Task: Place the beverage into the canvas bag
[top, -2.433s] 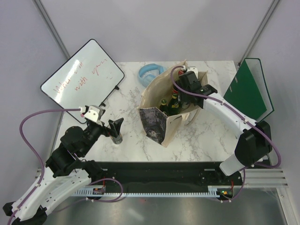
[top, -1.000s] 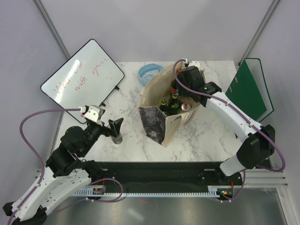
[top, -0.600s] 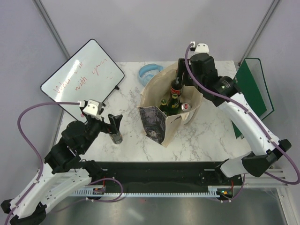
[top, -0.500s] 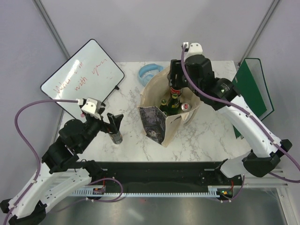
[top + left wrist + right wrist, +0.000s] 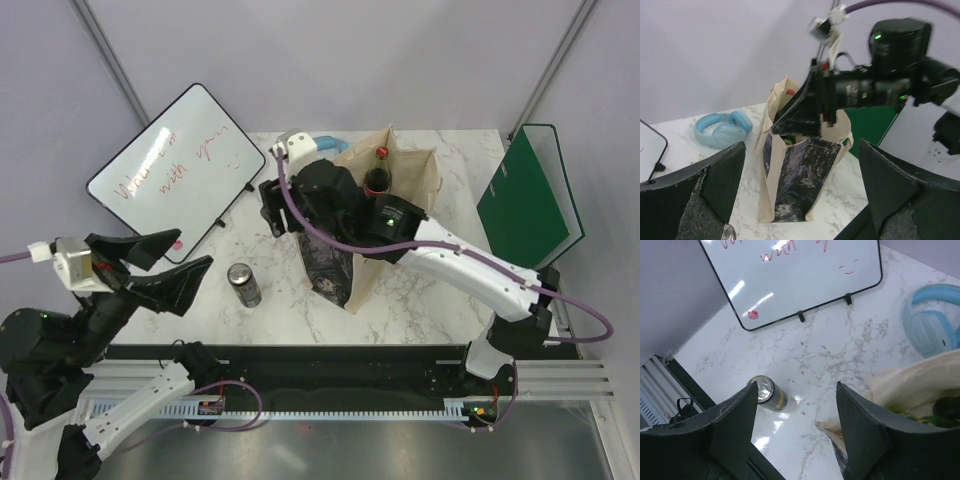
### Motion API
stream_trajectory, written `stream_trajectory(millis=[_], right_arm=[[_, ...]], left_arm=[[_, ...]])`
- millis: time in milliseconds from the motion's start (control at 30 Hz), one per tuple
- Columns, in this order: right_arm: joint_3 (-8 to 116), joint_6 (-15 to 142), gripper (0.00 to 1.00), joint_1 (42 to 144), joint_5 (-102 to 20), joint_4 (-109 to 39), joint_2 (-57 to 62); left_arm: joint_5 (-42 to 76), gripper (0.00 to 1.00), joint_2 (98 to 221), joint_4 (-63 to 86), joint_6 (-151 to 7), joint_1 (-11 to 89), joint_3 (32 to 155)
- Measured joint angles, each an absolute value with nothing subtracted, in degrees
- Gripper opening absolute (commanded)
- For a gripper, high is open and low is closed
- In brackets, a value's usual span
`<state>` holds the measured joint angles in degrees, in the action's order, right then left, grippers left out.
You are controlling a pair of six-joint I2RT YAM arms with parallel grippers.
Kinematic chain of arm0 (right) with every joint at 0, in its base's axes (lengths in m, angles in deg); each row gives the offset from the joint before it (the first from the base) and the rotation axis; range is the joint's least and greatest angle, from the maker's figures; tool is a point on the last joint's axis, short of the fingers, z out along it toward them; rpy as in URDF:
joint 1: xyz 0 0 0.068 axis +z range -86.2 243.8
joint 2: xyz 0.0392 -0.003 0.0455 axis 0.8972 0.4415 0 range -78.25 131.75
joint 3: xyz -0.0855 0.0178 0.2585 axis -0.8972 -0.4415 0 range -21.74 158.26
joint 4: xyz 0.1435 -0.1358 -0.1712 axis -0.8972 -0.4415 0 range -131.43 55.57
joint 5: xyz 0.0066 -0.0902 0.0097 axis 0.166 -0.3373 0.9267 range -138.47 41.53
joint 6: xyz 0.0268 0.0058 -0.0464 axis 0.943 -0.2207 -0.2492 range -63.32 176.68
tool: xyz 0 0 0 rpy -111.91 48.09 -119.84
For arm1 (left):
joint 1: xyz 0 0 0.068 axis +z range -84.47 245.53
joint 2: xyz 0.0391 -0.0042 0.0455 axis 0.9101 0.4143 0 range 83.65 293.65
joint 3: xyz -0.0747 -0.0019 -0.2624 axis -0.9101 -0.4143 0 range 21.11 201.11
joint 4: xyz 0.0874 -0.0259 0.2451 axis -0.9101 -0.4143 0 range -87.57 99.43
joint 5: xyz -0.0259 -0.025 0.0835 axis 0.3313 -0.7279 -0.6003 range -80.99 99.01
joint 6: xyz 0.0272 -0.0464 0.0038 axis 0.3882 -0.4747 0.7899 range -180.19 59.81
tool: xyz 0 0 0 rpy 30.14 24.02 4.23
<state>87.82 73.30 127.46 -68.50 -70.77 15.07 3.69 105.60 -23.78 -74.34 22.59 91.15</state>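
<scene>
The beverage, a grey-and-gold can (image 5: 243, 285) with a silver top, stands on the marble left of the canvas bag (image 5: 405, 175). The beige bag stands upright with its dark printed face (image 5: 800, 180) toward the arms. A dark bottle with a red cap (image 5: 378, 175) shows in its mouth. My right gripper (image 5: 268, 207) hangs open over the table left of the bag; in its wrist view the can (image 5: 767, 392) sits below the left finger of the right gripper (image 5: 797, 386). My left gripper (image 5: 187, 253) is raised high and open, empty, left of the can and apart from it.
A whiteboard (image 5: 175, 155) with red writing leans at the back left. Blue headphones (image 5: 935, 325) lie behind the bag. A green binder (image 5: 525, 195) stands at the right edge. Black rails run along the table's near edge.
My right arm came up out of the bag's mouth and swung left over the table toward the can. My left arm rose and drew back from the can. The can stayed put.
</scene>
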Motion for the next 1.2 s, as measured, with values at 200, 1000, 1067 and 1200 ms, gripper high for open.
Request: stream_trajectory(millis=[200,1000,1067,1200], right_arm=[[92.6,72.9,0.72,129.5,-64.4,-68.6,24.6],[97.4,73.4,0.75,131.8,-55.2,-69.8,44.6],[97.2,73.4,0.76,131.9,-54.8,-69.7,44.9],[95.9,73.4,0.76,132.0,-54.8,-69.7,45.3]], left_arm=[[6.2,1.0,101.9,-23.5,-75.1,22.6,92.0],[6.4,1.0,97.3,-22.6,-76.5,22.6,88.2],[6.2,1.0,97.1,-22.1,-76.5,22.6,87.7],[6.1,1.0,97.0,-21.7,-76.5,22.6,86.9]])
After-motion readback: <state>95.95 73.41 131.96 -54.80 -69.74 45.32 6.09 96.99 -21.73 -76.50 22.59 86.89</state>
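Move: The beverage can, standing on the table, lies about 14 cm to the right hand's left, some 3 cm back and roughly 31 cm below. From that hand, the canvas bag's middle is about 10 cm ahead, 14 cm to the right and 25 cm down; the whiteboard's middle lies about 25 cm ahead, 30 cm left and 30 cm below. For the idle left hand the can is about 11 cm ahead, practically in line and 38 cm below. Bound for the can, the open right hand swings left away from the bag, then drops more and more steeply, about 14 cm left and 21 cm down in all. It drifts 3 cm back, its fingers tipping some 20 degrees farther down and turning a little counter-clockwise, and ends over the lid without visible contact. The empty left hand draws back about 4 cm, then eases slightly forward. ##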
